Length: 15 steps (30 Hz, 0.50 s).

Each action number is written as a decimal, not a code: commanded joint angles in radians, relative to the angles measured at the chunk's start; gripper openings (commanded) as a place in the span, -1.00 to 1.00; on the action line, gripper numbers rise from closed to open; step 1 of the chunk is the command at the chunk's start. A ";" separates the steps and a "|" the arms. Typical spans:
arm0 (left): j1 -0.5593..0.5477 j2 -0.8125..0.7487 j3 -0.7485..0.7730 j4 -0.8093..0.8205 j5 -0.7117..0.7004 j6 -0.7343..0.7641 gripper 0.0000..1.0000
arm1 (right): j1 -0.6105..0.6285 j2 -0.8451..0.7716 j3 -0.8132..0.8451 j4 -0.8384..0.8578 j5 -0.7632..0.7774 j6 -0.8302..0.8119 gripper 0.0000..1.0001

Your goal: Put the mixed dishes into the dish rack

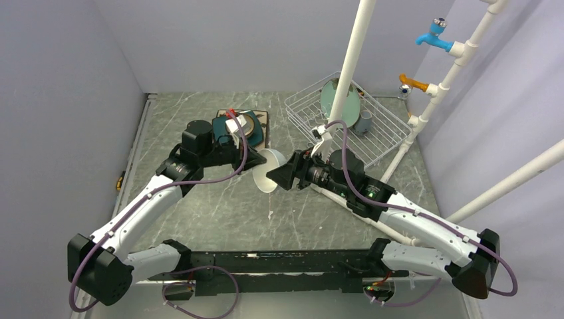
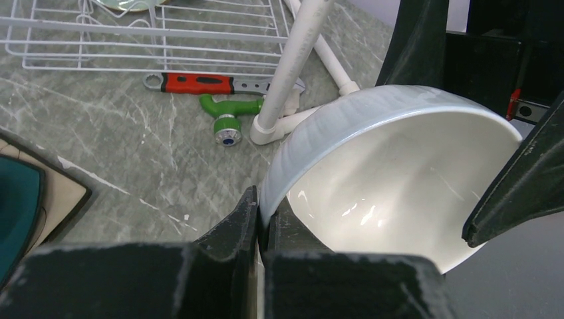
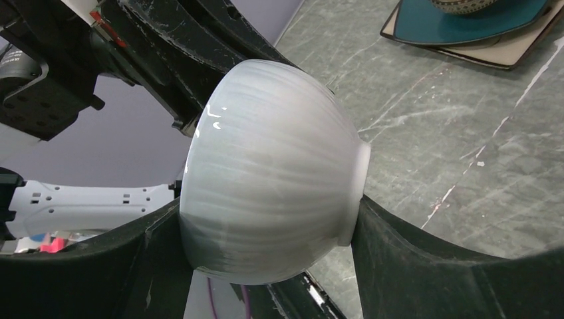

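Note:
The white bowl [image 1: 269, 173] hangs tilted on its side above the table's middle, between both arms. My left gripper [image 1: 257, 159] is shut on its rim, one finger inside and one outside [image 2: 263, 207]. My right gripper [image 3: 269, 222] spans the same white bowl [image 3: 273, 173], one finger against the rim and the other against the foot. The dish rack [image 1: 306, 113] at the back right holds the mint-green plate [image 1: 330, 100] and the grey-white mug [image 1: 363, 122]. The brown bowl [image 1: 250, 124] sits on the teal plate [image 1: 222, 127], which lies on the cream square plate [image 1: 263, 135].
A white pipe frame [image 1: 347, 76] rises just in front of the rack, with blue [image 1: 435, 33] and orange [image 1: 415, 84] taps on the right wall pipes. A red-handled wrench [image 2: 199, 83] and a green fitting [image 2: 229, 114] lie by the pipe's foot.

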 commanded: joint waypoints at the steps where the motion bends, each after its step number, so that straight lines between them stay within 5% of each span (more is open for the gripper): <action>1: -0.013 -0.025 0.057 0.035 0.000 -0.002 -1.00 | -0.028 -0.001 -0.040 0.131 -0.091 0.067 -0.27; 5: -0.018 -0.014 0.071 0.010 -0.030 0.002 -1.00 | -0.065 0.004 -0.069 0.151 -0.138 0.123 -1.00; 8: -0.019 -0.002 0.086 -0.010 -0.038 -0.001 -0.94 | -0.083 -0.004 -0.086 0.179 -0.164 0.140 -1.00; 15: -0.018 -0.013 0.081 -0.008 -0.065 -0.007 -0.27 | -0.134 -0.006 -0.141 0.253 -0.225 0.235 -1.00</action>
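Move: Between the two hands hangs the white bowl, its rim still pinched by the left fingers; its middle lies about 5 cm back and 4 cm right of the left hand, and right in the right hand's grip. From the right hand the dish rack is some 30 cm ahead, 26 cm right and 20 cm below, with the plate 5 cm beyond the rack's middle and the mug at its right. The foot of the white pipe post stands roughly 5 cm ahead, 14 cm right. Keeping its grip around the bowl, the right hand sinks nearly 2 cm with it and rolls some 10 degrees about its own pointing direction. The left hand goes down with it about 1.5 cm, tilting slightly, then opens its fingers part way to release the rim, easing up a touch at the end while the rim stays between the parted tips. ##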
